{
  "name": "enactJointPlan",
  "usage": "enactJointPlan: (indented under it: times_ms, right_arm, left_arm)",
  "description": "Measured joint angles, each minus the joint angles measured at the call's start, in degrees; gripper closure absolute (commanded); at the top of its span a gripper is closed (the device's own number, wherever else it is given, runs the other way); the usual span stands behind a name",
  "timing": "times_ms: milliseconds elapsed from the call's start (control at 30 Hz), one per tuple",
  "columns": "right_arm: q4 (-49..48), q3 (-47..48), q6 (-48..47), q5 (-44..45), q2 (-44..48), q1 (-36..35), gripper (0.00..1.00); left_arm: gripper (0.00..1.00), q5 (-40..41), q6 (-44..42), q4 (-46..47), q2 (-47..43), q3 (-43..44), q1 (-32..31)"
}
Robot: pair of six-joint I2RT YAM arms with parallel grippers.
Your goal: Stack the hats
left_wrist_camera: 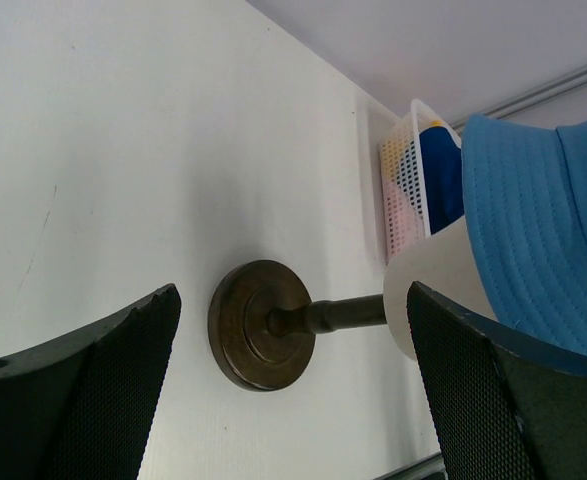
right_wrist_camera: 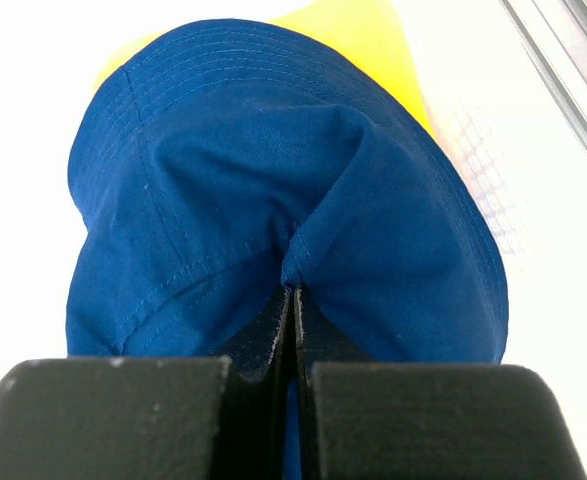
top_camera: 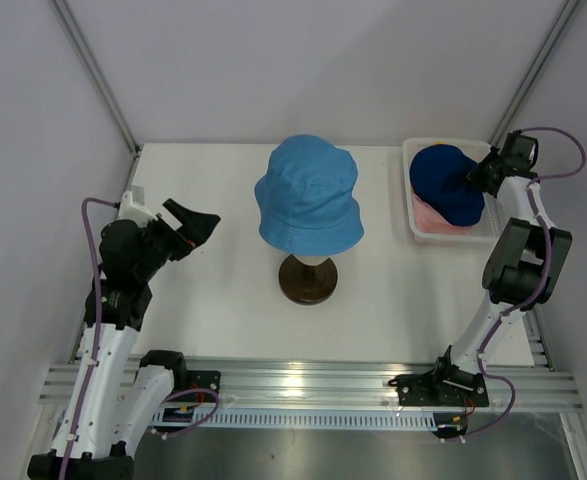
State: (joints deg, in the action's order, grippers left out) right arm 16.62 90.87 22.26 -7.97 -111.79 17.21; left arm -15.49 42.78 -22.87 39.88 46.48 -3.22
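Note:
A light blue hat [top_camera: 310, 192] sits on the cream mannequin head [left_wrist_camera: 435, 285] above its dark round base [top_camera: 307, 279] mid-table. The navy blue hat [top_camera: 447, 184] lies on top in the white basket [top_camera: 414, 218] at the back right, over a pink hat [top_camera: 432, 218]. In the right wrist view a yellow-orange hat [right_wrist_camera: 358, 40] peeks from behind the navy hat [right_wrist_camera: 273, 180]. My right gripper [top_camera: 473, 176] is shut, pinching a fold of the navy hat's fabric [right_wrist_camera: 295, 285]. At the left, my left gripper [top_camera: 195, 226] hangs open, holding nothing, its fingers [left_wrist_camera: 83, 390] framing the base [left_wrist_camera: 260, 324].
The basket's mesh wall [left_wrist_camera: 403, 195] stands beyond the mannequin head in the left wrist view. Grey enclosure walls ring the white table [top_camera: 193, 320]. A metal rail [top_camera: 303, 382] runs along the near edge by the arm bases.

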Motion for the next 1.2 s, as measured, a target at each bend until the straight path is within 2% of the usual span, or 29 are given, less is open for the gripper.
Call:
enactJointPlan:
  times_ms: [200, 400, 600, 733, 867, 1100, 1200]
  right_arm:
    - [2.32, -2.75, 0.24, -3.08, 8.76, 0.15, 1.0]
    - [1.2, -3.08, 2.75, -9.66, 27.23, 0.02, 1.0]
    - [-2.14, 2.78, 8.11, -17.97, 37.94, -1.2, 1.0]
    - [-5.22, 5.92, 13.64, -22.36, 39.21, -5.07, 1.0]
    - [-6.69, 12.63, 19.87, -26.95, 36.68, -9.79, 1.0]
    - [-5.35, 37.99, 25.86, -33.14, 25.53, -21.86, 1.0]
    - [-6.47, 43.36, 28.92, -35.17, 23.52, -24.94, 1.0]
  left_arm:
    - [0.03, -0.37, -0.39, -0.07, -1.46, 0.0, 0.0]
    - [0.03, -2.01, -0.37, -0.42, -3.89, 0.02, 0.04]
    - [0.03, -3.23, -0.33, -1.81, -7.61, 0.02, 0.04]
    - [0.03, -4.33, 0.07, -1.92, -9.46, 0.02, 0.04]
    - [0.03, -4.94, 0.79, -2.01, -10.08, 0.02, 0.04]
    - [0.03, -5.07, 1.36, -2.1, -11.15, 0.02, 0.04]
    - [0.03, -5.31, 1.7, -2.14, -11.13, 0.02, 0.04]
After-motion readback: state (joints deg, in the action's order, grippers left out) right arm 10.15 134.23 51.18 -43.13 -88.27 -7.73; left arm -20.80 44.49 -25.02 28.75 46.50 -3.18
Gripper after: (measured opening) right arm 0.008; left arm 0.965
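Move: The right hand is still in the box, its shut fingers holding the dark blue hat, whose middle lies some 6 cm to the left, 1 cm back and 5 cm lower. The light blue hat on the head is about 39 cm left, 26 cm back and 25 cm up. The yellow hat lies about 2 cm farther out, 5 cm left; the pink hat 9 cm back, 5 cm left, both some 9 cm below. From the left hand, the light blue hat is 25 cm right, about level fore-and-aft, 12 cm higher. Keeping its pinch on the dark blue hat, the right hand hauls it up out of the box, rising about 50 cm, nearly straight up at first, then also sweeping left and back towards the hatted head. The fingers tip up and swing round leftward, some 60 degrees each way. The open, empty left hand eases back and up a few centimetres. ##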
